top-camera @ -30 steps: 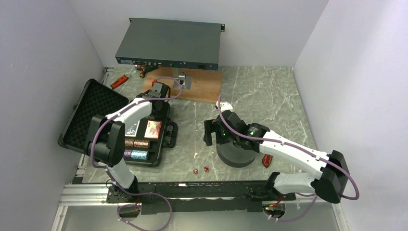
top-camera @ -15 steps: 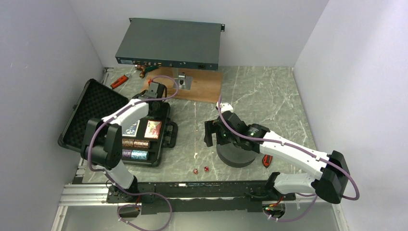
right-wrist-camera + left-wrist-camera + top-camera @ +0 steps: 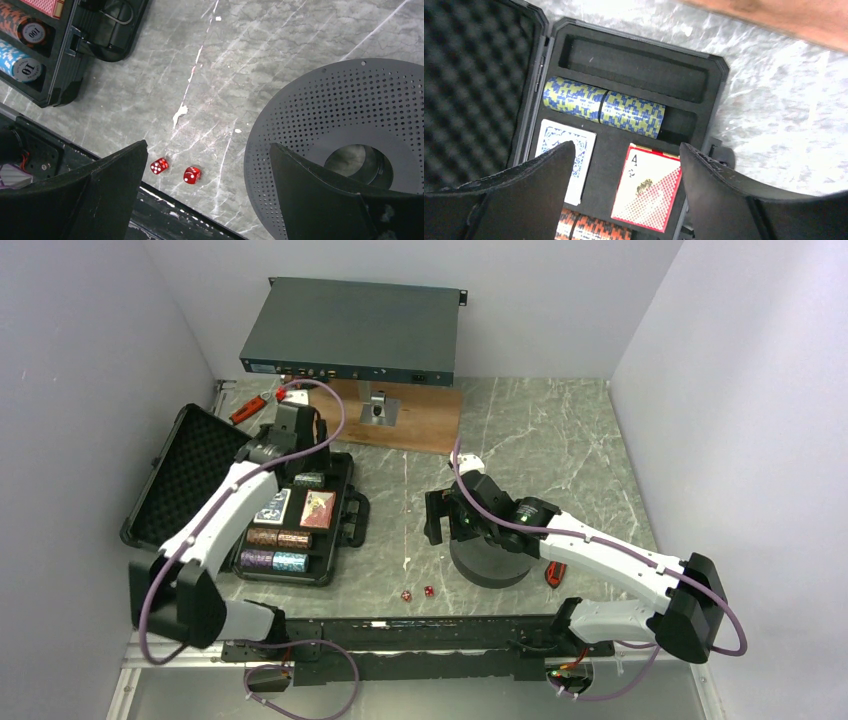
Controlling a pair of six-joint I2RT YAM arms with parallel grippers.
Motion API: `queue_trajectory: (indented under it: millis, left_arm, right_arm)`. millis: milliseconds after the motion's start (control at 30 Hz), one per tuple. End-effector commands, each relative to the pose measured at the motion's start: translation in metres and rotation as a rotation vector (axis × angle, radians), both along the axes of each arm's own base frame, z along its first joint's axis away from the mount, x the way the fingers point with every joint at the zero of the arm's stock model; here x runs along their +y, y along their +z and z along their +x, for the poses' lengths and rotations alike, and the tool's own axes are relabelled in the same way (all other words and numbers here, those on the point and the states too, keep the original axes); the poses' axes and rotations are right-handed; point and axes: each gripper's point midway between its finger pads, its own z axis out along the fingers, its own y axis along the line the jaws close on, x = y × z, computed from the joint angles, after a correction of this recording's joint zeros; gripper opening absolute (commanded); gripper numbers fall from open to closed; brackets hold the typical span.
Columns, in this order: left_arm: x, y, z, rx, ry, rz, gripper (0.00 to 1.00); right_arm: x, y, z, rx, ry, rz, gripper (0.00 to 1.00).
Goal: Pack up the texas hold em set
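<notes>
The black case [image 3: 345, 525] lies open at the left, its foam lid [image 3: 190, 475] folded out. In its tray lie yellow-and-blue chips [image 3: 604, 105], a blue card deck [image 3: 564, 160], a red card deck [image 3: 649, 192] and orange chips [image 3: 589, 227]; the far slot [image 3: 634, 65] is empty. My left gripper [image 3: 626, 150] hovers open over the decks, holding nothing, and shows above the case's far end [image 3: 290, 430]. Two red dice [image 3: 159, 166] [image 3: 192, 174] lie on the table near the front rail. My right gripper [image 3: 207, 147] stands open above them, empty.
A thick dark perforated ring [image 3: 492, 560] sits under the right arm, right of the dice. A grey rack-mount box [image 3: 350, 335] and a wooden board [image 3: 410, 420] stand at the back. Red-handled tools lie at the back left [image 3: 248, 410] and beside the ring [image 3: 555, 575].
My left gripper has opened and risen, off the case's far row, where the yellow-and-blue chips now lie. The right arm has not moved.
</notes>
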Motion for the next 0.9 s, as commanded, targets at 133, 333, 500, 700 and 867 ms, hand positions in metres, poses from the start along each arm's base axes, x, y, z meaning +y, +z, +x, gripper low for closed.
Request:
queue_trajectory:
  millis: [133,333,500,700,867]
  left_arm:
    - [-0.001,0.087,-0.025,-0.199,-0.091,-0.028,1.00]
    - [0.021,0.117,-0.047,-0.260,-0.075,0.051,1.00]
    - [0.037,0.114,-0.060,-0.338,-0.029,0.088,1.00]
    - [0.045,0.115,-0.075,-0.438,-0.011,0.078,1.00]
    - [0.053,0.118,-0.080,-0.452,0.005,0.117,0.99]
  right_arm:
    - [0.003,0.010,0.009,-0.029,-0.013,0.010,0.95]
    - [0.000,0.006,0.009,-0.022,-0.021,-0.014,0.95]
    - [0.001,-0.003,0.005,0.009,-0.012,-0.039,0.95]
    - [-0.001,-0.022,-0.006,0.073,0.012,-0.097,0.94]
    - [0.002,-0.043,-0.018,0.132,0.036,-0.137,0.92]
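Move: The green chip roll I have just laid in the case is some 9 cm below my left hand, about 1 cm ahead and 2 cm to its right; from that hand the red deck lies roughly 6 cm back and 5 cm right. The nearer red die is about 25 cm back and 29 cm right of my left hand. From my right hand that die is some 8 cm back, straight in line and 11 cm below; the other die is 9 cm back, 5 cm left; the black spool's middle is 2 cm ahead, 13 cm right. My left hand, already clear of the green chip roll, climbs about 11 cm out of the case while its fingers finish spreading wide, draws back some 8 cm and a little left, and tips its fingers up about 20 degrees. My right hand, empty and open, sinks slowly at first, then faster, some 4 cm towards the dice, easing slightly back. ##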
